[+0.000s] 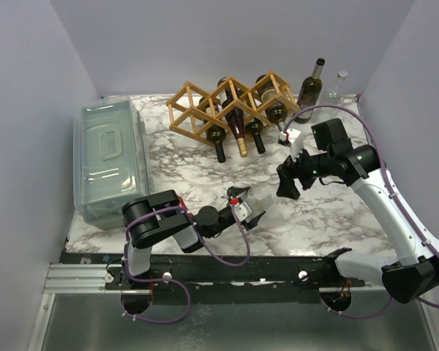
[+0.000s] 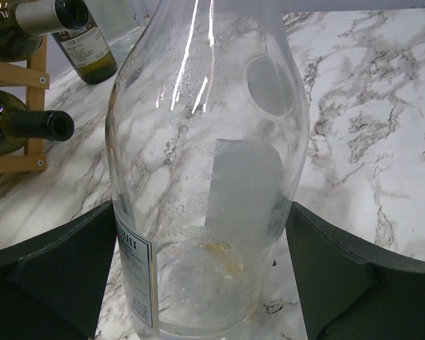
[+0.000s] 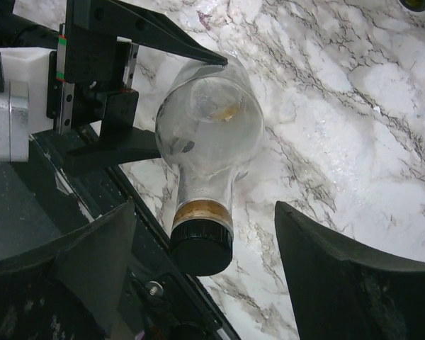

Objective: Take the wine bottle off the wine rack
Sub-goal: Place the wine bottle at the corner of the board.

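Observation:
A clear glass wine bottle (image 2: 205, 142) with a black cap (image 3: 202, 248) is held upright on the marble table, off the wine rack (image 1: 205, 106). My left gripper (image 2: 200, 216) is shut on its wide body, one finger (image 2: 64, 276) against each side. My right gripper (image 3: 205, 212) is open, its fingers standing either side of the bottle's neck with gaps. In the top view the left gripper (image 1: 252, 212) is at front centre and the right gripper (image 1: 287, 184) is just beyond it. The tan lattice rack at the back holds several dark bottles (image 1: 238, 131), necks pointing forward.
A clear plastic lidded box (image 1: 110, 157) fills the table's left side. An upright dark bottle (image 1: 312, 88) and a small clear bottle (image 1: 339, 84) stand at the back right. The black base rail (image 1: 241, 270) runs along the near edge.

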Available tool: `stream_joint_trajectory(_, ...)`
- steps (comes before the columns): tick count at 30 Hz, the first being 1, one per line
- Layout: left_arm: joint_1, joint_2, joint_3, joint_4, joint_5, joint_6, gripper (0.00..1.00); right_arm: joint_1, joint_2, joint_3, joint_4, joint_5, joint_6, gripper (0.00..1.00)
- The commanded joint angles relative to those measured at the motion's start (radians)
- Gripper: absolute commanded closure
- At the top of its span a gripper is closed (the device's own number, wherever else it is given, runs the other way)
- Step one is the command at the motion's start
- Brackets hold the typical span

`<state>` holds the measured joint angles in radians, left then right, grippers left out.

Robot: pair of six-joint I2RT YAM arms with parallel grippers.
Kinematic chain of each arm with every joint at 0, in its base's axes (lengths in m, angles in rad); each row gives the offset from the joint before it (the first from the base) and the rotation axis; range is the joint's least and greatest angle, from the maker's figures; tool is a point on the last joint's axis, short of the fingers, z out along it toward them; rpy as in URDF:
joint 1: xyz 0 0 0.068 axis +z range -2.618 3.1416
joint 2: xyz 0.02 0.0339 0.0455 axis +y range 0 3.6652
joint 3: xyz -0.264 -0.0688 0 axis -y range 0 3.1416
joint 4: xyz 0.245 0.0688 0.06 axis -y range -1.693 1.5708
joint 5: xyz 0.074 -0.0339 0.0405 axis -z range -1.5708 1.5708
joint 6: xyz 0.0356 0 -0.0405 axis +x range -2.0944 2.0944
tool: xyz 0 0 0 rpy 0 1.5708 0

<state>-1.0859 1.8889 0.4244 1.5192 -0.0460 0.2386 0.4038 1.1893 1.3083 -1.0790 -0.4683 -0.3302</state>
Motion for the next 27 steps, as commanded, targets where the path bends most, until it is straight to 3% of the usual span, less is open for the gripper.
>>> stream_joint_trajectory(1, -0.009, 0.056, -0.042, -0.05, 0.032, -0.05, 0.46, -0.005, -0.016, -0.023, 0.047, -0.003, 0.002, 0.21)
stream_joint_trajectory(5, -0.009, 0.057, -0.043, -0.05, 0.032, -0.051, 0.46, -0.005, -0.016, -0.028, 0.061, -0.015, 0.002, 0.28)
stream_joint_trajectory(11, -0.009, 0.058, -0.042, -0.048, 0.032, -0.056, 0.46, -0.005, -0.009, -0.027, 0.059, -0.019, -0.006, 0.61)
stream_joint_trajectory(15, -0.009, 0.056, -0.042, -0.047, 0.031, -0.062, 0.43, -0.005, -0.007, -0.026, 0.054, -0.014, -0.013, 0.77)
stream_joint_trajectory(21, -0.009, -0.008, -0.062, -0.049, 0.032, -0.124, 0.24, -0.005, -0.004, -0.011, 0.056, 0.007, -0.015, 1.0)
stream_joint_trajectory(25, -0.01, -0.073, -0.088, -0.06, 0.039, -0.172, 0.15, -0.005, 0.01, 0.012, 0.058, 0.033, -0.013, 1.0)
stream_joint_trajectory(27, -0.009, -0.108, -0.097, -0.079, 0.045, -0.187, 0.04, -0.005, 0.017, 0.025, 0.059, 0.043, -0.012, 1.0)
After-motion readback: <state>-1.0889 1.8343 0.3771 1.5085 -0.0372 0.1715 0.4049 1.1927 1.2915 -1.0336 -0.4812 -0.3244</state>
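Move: The clear bottle's neck lies practically at the right hand point, about 1 cm to its left and 1 cm lower, between the open fingers. Seen from the left hand, which already grips the body, the neck is roughly 9 cm to the right, 1 cm ahead and 13 cm up. From the right hand, the standing green bottle is about 28 cm ahead, 8 cm right and 8 cm lower; the other clear bottle stands some 7 cm right of it. The neck of the slanting clear bottle is pinched near its cap as the right fingers close from wide to about a third open, that hand easing forward and left by barely 1 cm, still pointing down and left. The left hand keeps its grip on the body, holds still, then at the very end starts back and to the left, about 1 cm. ##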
